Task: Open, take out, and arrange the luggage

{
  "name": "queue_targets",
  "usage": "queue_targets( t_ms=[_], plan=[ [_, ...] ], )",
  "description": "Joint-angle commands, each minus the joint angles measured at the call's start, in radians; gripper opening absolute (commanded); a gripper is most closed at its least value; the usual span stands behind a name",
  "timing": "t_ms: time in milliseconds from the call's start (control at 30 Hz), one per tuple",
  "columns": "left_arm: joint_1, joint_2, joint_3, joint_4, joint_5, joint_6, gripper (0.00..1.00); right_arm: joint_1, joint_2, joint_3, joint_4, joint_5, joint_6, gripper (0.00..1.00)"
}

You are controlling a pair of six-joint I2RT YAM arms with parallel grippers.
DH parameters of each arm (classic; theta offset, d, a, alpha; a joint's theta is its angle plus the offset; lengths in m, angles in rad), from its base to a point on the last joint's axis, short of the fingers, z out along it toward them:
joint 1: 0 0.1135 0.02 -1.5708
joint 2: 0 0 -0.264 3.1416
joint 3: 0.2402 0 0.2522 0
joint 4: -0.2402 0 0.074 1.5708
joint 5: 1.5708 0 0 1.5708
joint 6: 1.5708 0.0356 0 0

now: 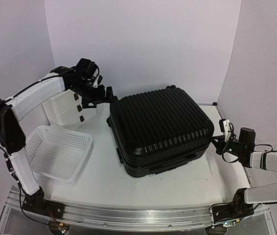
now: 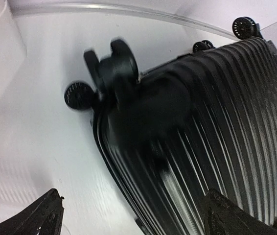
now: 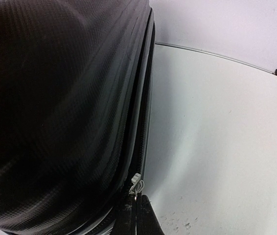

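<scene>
The luggage point(image 1: 160, 129), a large black ribbed hard-shell suitcase, lies flat and closed on the white table. My left gripper point(image 1: 104, 95) hovers at its far left corner, open. In the left wrist view the two fingertips point(image 2: 40, 215) stand wide apart over the suitcase edge point(image 2: 226, 122), with a caster wheel point(image 2: 80, 95) ahead; the picture is motion-blurred. My right gripper point(image 1: 218, 143) is at the suitcase's right side. In the right wrist view it point(image 3: 137, 215) is shut on the silver zipper pull point(image 3: 136, 183) in the seam of the luggage point(image 3: 55, 122).
A white perforated basket point(image 1: 57, 152) sits tilted at the near left. A white drawer box point(image 1: 67, 110) stands behind it, by the left arm. Walls close the back and both sides. Bare table point(image 3: 217, 137) lies right of the suitcase.
</scene>
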Motion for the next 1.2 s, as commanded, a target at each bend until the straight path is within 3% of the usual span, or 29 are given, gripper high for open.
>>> queue_targets(
  t_ms=[0, 100, 233, 367, 500, 667, 767, 900, 1000, 1100, 1167],
  plan=[
    [-0.034, -0.221, -0.205, -0.033, 0.159, -0.393, 0.99, 0.046, -0.085, 0.008, -0.05, -0.074, 0.012, 0.0],
    [-0.125, -0.242, -0.268, 0.015, 0.16, -0.535, 1.0, 0.052, -0.091, 0.014, -0.071, -0.073, 0.009, 0.0],
    [-0.212, -0.203, -0.31, 0.104, 0.18, -0.594, 1.0, 0.058, -0.107, 0.013, -0.086, -0.069, 0.008, 0.0],
    [-0.222, -0.175, -0.342, 0.108, 0.094, -0.548, 0.97, 0.057, -0.107, 0.02, -0.106, -0.041, 0.013, 0.0],
    [-0.222, -0.139, -0.368, 0.094, 0.004, -0.439, 0.85, 0.055, -0.085, 0.03, -0.119, 0.052, 0.009, 0.0],
    [-0.222, -0.058, -0.367, 0.024, -0.066, -0.322, 0.79, -0.022, -0.003, 0.118, -0.132, -0.095, -0.056, 0.0],
    [-0.222, -0.027, -0.373, -0.012, -0.125, -0.278, 0.78, -0.108, 0.085, 0.201, -0.133, -0.236, -0.129, 0.0],
    [-0.221, 0.007, -0.374, -0.021, -0.163, -0.237, 0.77, -0.132, 0.252, 0.36, -0.168, -0.363, -0.236, 0.0],
    [-0.221, 0.025, -0.367, -0.032, -0.193, -0.207, 0.77, -0.132, 0.365, 0.535, -0.376, -0.439, -0.465, 0.0],
    [-0.22, 0.04, -0.36, -0.035, -0.209, -0.172, 0.77, -0.132, 0.498, 0.708, -0.527, -0.46, -0.568, 0.0],
    [-0.219, 0.057, -0.35, -0.036, -0.208, -0.148, 0.77, -0.132, 0.586, 0.798, -0.541, -0.478, -0.6, 0.0]
  ],
)
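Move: The luggage is the target for both hands. Its middle lies about 28 cm to the right of the left gripper, some 13 cm back and 14 cm lower. From the right gripper, beside its right end, it lies about 28 cm to the left and 5 cm ahead, near the same height. From the left gripper, the white drawers stand roughly 15 cm to the left, level with it and 13 cm lower; the white basket is about 19 cm left, 26 cm back and 20 cm lower. Bring the left gripper back about 13 cm and some 7 cm right, dipping at the end onto the luggage's upper left edge, then ease it forward about 7 cm there, narrowing the wide-open fingers slightly. Keep the right fingers shut against the luggage's right side by the small tag; after a slight draw back, push forward about 9 cm, turning the hand some 20 degrees counter-clockwise. ##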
